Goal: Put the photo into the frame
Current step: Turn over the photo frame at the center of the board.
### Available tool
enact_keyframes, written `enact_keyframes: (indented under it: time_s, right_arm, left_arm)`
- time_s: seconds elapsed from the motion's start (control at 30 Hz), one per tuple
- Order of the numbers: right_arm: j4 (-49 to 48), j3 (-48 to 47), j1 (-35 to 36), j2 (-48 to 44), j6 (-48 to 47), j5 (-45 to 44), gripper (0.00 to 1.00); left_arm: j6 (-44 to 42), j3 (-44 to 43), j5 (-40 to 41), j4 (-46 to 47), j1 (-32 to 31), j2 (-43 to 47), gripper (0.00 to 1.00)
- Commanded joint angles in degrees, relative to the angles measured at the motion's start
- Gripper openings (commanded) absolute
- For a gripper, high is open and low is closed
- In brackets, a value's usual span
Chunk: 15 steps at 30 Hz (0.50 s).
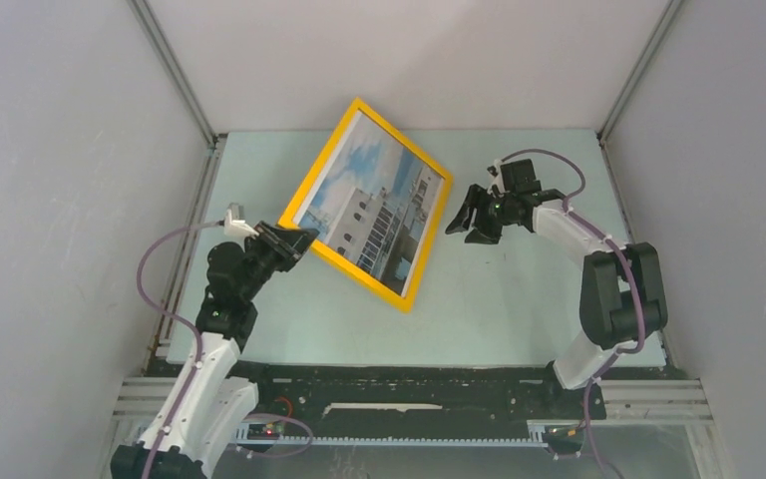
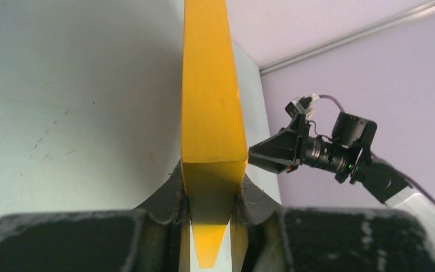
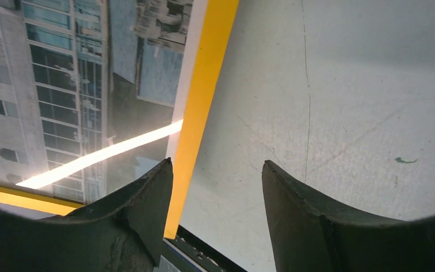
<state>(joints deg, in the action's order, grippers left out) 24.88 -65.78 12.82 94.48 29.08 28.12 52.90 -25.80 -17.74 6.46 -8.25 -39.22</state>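
The frame [image 1: 416, 267], with its thin yellow rim, hangs tilted over the middle of the table. The photo [image 1: 374, 205] of blue sky and pale buildings shows behind its pane. My left gripper [image 1: 294, 242] is shut on the frame's left corner. In the left wrist view the yellow rim [image 2: 212, 102] is pinched between the left gripper's [image 2: 212, 195] fingers. My right gripper [image 1: 462, 224] stands open just right of the frame's right edge, holding nothing. In the right wrist view the right gripper [image 3: 216, 170] straddles bare table beside the rim [image 3: 207, 85] and the photo [image 3: 62, 85].
Grey walls close in the pale green table [image 1: 519, 299] on the left, back and right. A black rail [image 1: 439, 374] runs along the near edge by the arm bases. The right arm's wrist [image 2: 340, 150] shows in the left wrist view.
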Motion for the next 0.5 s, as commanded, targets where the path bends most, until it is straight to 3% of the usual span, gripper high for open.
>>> enact_keyframes:
  time_s: [0.0, 0.2, 0.47]
  right_arm:
    - [-1.39, -0.12, 1.73, 2.19, -0.50, -0.14, 0.66]
    - [-3.48, -0.05, 2.36, 6.25, 0.84, 1.06, 0.66]
    - [-7.05, -0.10, 3.06, 11.20, 3.04, 1.81, 0.66]
  left_arm:
    - [6.92, 2.33, -4.36, 3.01, 4.45, 0.98, 0.00]
    - [8.88, 8.42, 3.16, 3.73, 5.54, -0.11, 0.00]
    - [10.26, 17.97, 5.46, 19.52, 6.60, -8.09, 0.00]
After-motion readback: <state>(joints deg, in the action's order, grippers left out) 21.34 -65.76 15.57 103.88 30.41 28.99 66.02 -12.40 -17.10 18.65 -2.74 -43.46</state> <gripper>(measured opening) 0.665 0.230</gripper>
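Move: The photo frame, gripped near its left corner in my left hand, has its middle about 10 cm ahead, 13 cm right and 7 cm lower; the board beneath that middle is some 20 cm below this hand. From my open right hand, the nearest stretch of the frame's right edge is roughly 5 cm left, level fore-and-aft and 3 cm below. The frame's near corner lies about 17 cm back and 12 cm left of my right hand, some 5 cm lower. I bring the tilted frame down towards the board, my left hand keeping its grip and sinking about 7 cm while easing a little left, its left side rolling down and its fingers tipping down some 10 degrees each, with a slight counter-clockwise turn. My right hand sinks beside it by about 5 cm and edges left towards the frame's right edge, fingers staying open and tipping slightly downward. ##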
